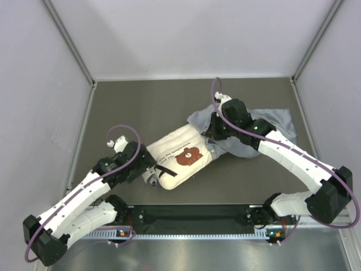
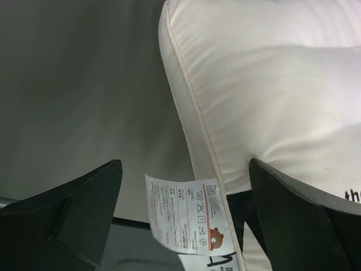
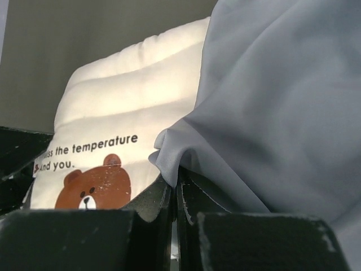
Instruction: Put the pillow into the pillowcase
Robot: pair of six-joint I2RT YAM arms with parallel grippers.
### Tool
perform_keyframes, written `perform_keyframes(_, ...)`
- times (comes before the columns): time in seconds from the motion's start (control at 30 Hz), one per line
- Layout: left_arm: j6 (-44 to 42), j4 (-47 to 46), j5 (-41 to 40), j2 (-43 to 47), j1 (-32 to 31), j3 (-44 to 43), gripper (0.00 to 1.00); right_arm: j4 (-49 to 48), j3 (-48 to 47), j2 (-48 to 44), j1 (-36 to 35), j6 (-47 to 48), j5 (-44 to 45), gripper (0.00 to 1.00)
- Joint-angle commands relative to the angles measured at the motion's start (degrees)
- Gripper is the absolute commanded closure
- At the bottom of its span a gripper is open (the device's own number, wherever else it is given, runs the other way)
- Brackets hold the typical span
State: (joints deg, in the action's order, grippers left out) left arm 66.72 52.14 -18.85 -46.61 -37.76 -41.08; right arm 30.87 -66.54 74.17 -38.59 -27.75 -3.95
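The cream quilted pillow (image 1: 177,156) with a brown bear print lies slanted at the table's middle. Its far end sits under the edge of the grey-blue pillowcase (image 1: 265,127), which lies crumpled at the right. My right gripper (image 1: 213,132) is shut on the pillowcase's edge (image 3: 175,158), right over the pillow (image 3: 130,113). My left gripper (image 1: 151,169) is open at the pillow's near end. In the left wrist view, the left gripper (image 2: 186,212) straddles the white tag (image 2: 189,214) and the pillow's corner (image 2: 254,101), with one finger (image 2: 299,214) on the pillow.
The dark table (image 1: 141,101) is enclosed by white walls at the back and both sides. A black rail (image 1: 197,214) with the arm bases runs along the near edge.
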Motion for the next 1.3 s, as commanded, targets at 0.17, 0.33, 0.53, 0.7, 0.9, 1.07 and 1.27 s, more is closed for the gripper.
perform_keyframes(0.17, 7.9, -25.41, 7.08, -4.62, 0.23, 8.21, 0.01, -5.57, -0.52, -1.57, 0.09, -0.73, -1.33, 1.0)
perform_keyframes(0.33, 8.08, -36.98, 7.43, -11.47, -0.21, 8.56, 0.02, -3.54, -1.4, -3.07, -0.87, -0.38, -1.5, 1.0)
perform_keyframes(0.53, 6.76, -48.26, -2.32, -17.02, -3.2, 7.16, 0.8, 0.15, -5.61, -2.72, -4.9, 0.41, -1.33, 1.0)
perform_keyframes(0.7, 4.91, -57.32, -6.02, -22.89, -3.99, 1.63, 1.0, 2.96, -8.33, -1.93, -9.83, 0.68, -0.89, 1.0)
perform_keyframes(0.9, 2.63, -55.57, -10.49, -29.84, -8.82, -10.31, 1.0, 6.57, -12.91, 1.15, -15.9, 2.0, -1.5, 1.0)
perform_keyframes(1.07, 1.84, -54.78, -9.89, -32.14, -10.41, -14.55, 1.0, 5.52, -10.81, 0.01, -18.19, 0.68, -2.03, 1.0)
perform_keyframes(1.27, -2.03, -50.3, -14.81, -29.25, -10.32, -12.1, 1.0, 5.86, 0.87, -7.1, -18.19, -0.9, -0.45, 0.54)
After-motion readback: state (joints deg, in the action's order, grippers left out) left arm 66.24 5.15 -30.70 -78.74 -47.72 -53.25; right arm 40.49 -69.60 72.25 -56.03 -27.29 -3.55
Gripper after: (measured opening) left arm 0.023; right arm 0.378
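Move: The pillow's tagged edge is about 4 cm ahead of the left hand, 6 cm to its right and 4 cm below; the tag lies roughly 2 cm back, 4 cm right, 5 cm below. The printed bear is some 6 cm ahead and 18 cm right of that hand. From the right hand, already pinching the pillowcase rim, the bear is about 9 cm back, 8 cm left and 8 cm below. The left hand dips about 4 cm while reaching right and forward, shuts its open fingers on the pillow's tagged edge, then carries it forward, right and some 10 cm up towards the pillowcase, fingertips tipping up. The right hand first holds the pinched rim still, then pulls it back and slightly left over the bear, turning counter-clockwise, its fingers starting to open at the end. ##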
